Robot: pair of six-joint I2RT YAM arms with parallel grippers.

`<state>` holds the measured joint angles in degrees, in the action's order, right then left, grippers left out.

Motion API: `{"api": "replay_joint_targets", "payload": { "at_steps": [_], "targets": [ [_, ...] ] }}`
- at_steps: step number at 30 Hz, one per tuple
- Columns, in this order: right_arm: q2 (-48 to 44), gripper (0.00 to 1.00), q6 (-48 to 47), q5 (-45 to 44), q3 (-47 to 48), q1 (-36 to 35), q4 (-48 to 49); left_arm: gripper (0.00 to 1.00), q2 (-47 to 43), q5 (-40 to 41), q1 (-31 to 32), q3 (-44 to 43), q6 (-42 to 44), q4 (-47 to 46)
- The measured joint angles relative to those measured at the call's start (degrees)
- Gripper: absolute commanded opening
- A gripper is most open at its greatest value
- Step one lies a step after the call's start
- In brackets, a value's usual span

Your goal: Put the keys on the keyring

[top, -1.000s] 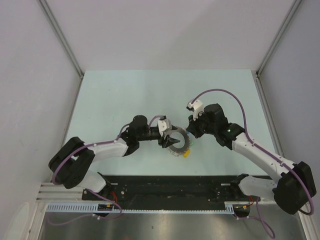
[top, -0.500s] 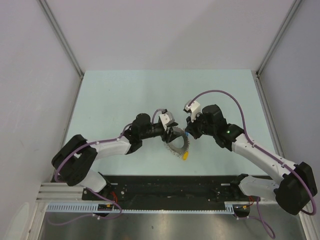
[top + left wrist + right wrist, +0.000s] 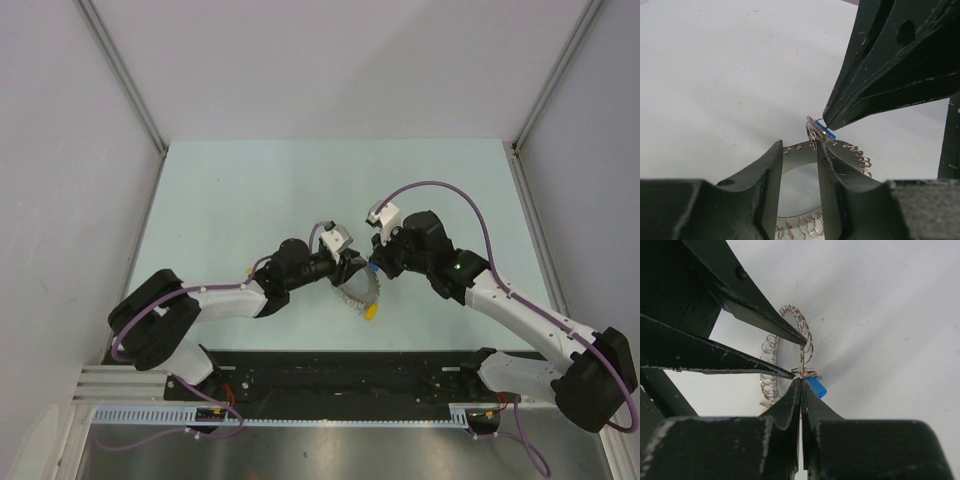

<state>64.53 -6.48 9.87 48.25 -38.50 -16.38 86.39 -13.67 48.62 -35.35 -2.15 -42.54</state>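
Note:
The keyring (image 3: 362, 291) is a grey metal ring fringed with small wire rings, held up above mid-table with a yellow tag (image 3: 370, 311) at its near edge. My right gripper (image 3: 801, 381) is shut on a key with a blue tag (image 3: 816, 386), holding its small split ring against the keyring's rim (image 3: 800, 155). My left gripper (image 3: 799, 146) hangs over that same rim with its jaws part-way apart; the rim crosses the gap and the right fingertip (image 3: 821, 150) touches the split ring. In the left wrist view the right gripper (image 3: 826, 122) comes in from the upper right.
Both arms meet at the middle of the pale green table (image 3: 230, 200). Grey walls stand on three sides. A black rail (image 3: 340, 375) runs along the near edge, and a purple cable (image 3: 440, 186) loops above the right arm.
My left arm has shifted a little, and its jaws have narrowed. The keyring has shifted slightly under it. The right gripper has stayed shut and almost still.

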Motion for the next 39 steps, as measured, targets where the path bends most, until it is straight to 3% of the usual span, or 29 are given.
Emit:
{"api": "replay_joint_targets", "payload": {
  "at_steps": [14,31,39],
  "targets": [
    [-1.1,0.00,0.2,-0.6,0.1,-0.5,-0.7,0.37,0.5,1.5,1.4,0.0,0.6,-2.7],
    [-1.9,0.00,0.4,-1.5,0.2,-1.0,-2.4,0.00,2.2,1.6,2.3,0.0,1.1,-3.3],
    [-1.9,0.00,0.8,-3.7,0.2,-1.1,-2.7,0.00,2.2,1.5,2.7,0.0,2.4,-3.6]
  ]
}}
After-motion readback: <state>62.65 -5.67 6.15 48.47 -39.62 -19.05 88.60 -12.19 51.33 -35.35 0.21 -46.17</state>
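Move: The wire ring at the right fingertips sits about 1 cm to the left fingers' right and level with them, and about 1 cm to the left of the right fingertips. The blue key is some 2 cm to the left hand's right and about 1 cm lower. Below hangs the coiled-edge band, its middle roughly 3 cm back and 6 cm down from the left hand, with the yellow key near its bottom, about 4 cm back, 2 cm right and 12 cm below. Lift the half-open left fingers slightly, ease them about 1 cm to the right and a little back so they straddle the wire ring, then sink about 1 cm and close fully, pinching the wire just beyond the right tips. Keep the right gripper shut on the ring with its angle steady, letting it drift barely 1 cm back and right. ##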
